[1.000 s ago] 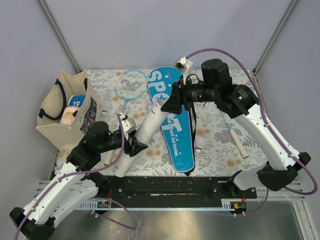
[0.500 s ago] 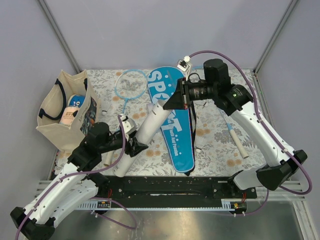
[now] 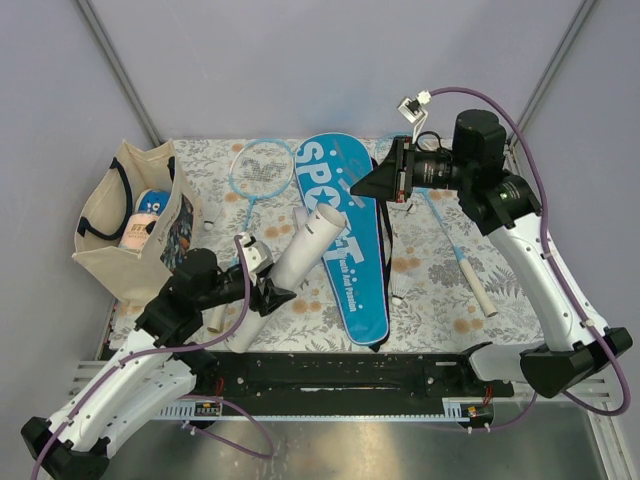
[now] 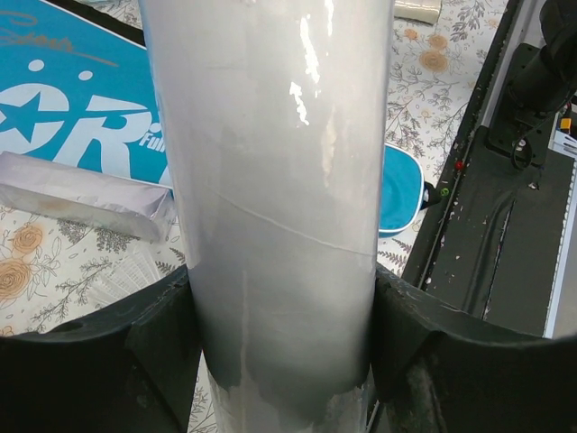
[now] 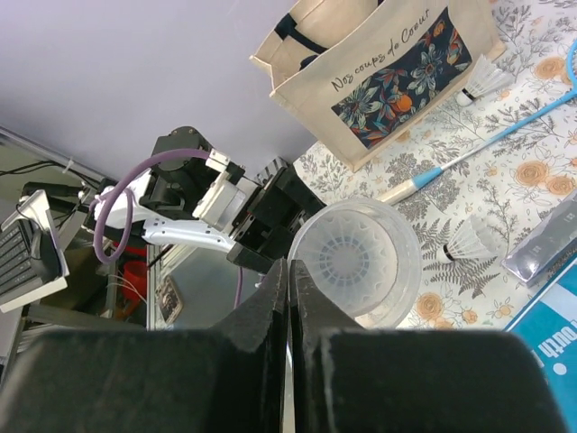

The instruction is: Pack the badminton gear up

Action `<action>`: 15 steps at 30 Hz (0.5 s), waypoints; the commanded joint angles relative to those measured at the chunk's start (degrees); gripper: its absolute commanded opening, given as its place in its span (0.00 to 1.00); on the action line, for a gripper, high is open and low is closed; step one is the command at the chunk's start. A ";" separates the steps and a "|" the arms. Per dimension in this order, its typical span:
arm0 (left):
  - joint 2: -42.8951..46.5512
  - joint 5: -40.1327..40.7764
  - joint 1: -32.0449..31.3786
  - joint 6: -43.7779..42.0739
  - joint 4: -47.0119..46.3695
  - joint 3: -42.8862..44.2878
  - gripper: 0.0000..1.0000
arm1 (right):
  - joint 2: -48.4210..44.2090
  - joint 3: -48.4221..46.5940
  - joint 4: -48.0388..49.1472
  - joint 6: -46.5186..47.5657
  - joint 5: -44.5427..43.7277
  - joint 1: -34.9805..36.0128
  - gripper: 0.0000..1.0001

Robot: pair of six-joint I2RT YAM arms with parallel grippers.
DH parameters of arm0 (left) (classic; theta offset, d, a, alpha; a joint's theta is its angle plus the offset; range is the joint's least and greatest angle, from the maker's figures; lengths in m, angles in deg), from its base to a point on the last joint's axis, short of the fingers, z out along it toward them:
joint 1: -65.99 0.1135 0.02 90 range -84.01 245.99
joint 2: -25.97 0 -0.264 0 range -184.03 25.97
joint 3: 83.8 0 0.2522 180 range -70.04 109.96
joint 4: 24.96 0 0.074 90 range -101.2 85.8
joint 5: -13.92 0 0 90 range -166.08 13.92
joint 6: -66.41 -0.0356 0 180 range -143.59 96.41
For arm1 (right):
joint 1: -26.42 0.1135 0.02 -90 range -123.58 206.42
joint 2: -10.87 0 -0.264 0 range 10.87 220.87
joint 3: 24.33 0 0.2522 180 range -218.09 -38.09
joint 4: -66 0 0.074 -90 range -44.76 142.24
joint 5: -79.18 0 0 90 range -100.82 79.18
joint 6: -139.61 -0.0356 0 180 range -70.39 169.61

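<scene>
My left gripper (image 3: 268,295) is shut on the long white tube (image 3: 300,255), which slants up over the table; its fingers (image 4: 144,352) press both sides of the tube (image 4: 270,198). My right gripper (image 3: 358,187) hangs shut and empty to the right of the tube's open top. In the right wrist view its tips (image 5: 288,266) meet in front of the tube mouth (image 5: 361,262), where a shuttlecock shows inside. The blue "SPORT" cover (image 3: 350,240) lies in the middle. One racket (image 3: 262,170) lies at the back left, and another's handle (image 3: 470,275) at the right. Four shuttlecocks (image 5: 469,242) (image 5: 482,81) lie loose.
A beige tote bag (image 3: 130,220) with dark handles stands at the table's left edge. A grey wrapped bar (image 4: 81,194) lies beside the cover. The black rail (image 3: 340,375) runs along the near edge. Grey walls close in the back and sides.
My right gripper has pulled back to the right, away from the tube's mouth, and its jaws have closed. The left gripper still holds the tube in the same place.
</scene>
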 commanded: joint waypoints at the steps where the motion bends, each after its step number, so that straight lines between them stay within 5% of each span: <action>1: 1.04 0.14 -0.04 -0.63 -4.28 0.41 0.39 | -2.53 2.77 2.81 -1.27 -2.05 -1.20 0.04; 7: 2.10 9.79 -0.12 -0.63 -4.37 1.73 0.43 | -6.39 10.58 0.62 -0.13 -16.27 -3.31 0.06; 15: 5.08 28.32 -0.04 0.42 -3.32 3.40 0.43 | -11.49 27.89 -3.96 2.59 -48.97 -4.01 0.10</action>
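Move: Some 16 cm to the right of the right hand, 9 cm farther out and 40 cm below lies the right shuttlecock; that hand already pinches the clear lid. The tube's open mouth is about 7 cm to this hand's left, 2 cm back and 5 cm lower; the blue bag's middle lies roughly 24 cm straight ahead, 41 cm below. From the left hand, still gripping the tube, the left shuttlecock is around 19 cm ahead, 3 cm right and 19 cm down. Sinking about 12 cm with the clear lid still pinched by its rim, the right hand leaves the tube's mouth and sweeps right and forward towards the right shuttlecock's side of the blue bag, turning some 30 degrees clockwise and dipping its fingers. The left hand keeps its grip and carries the tube about 5 cm forward and left, swinging counter-clockwise. ##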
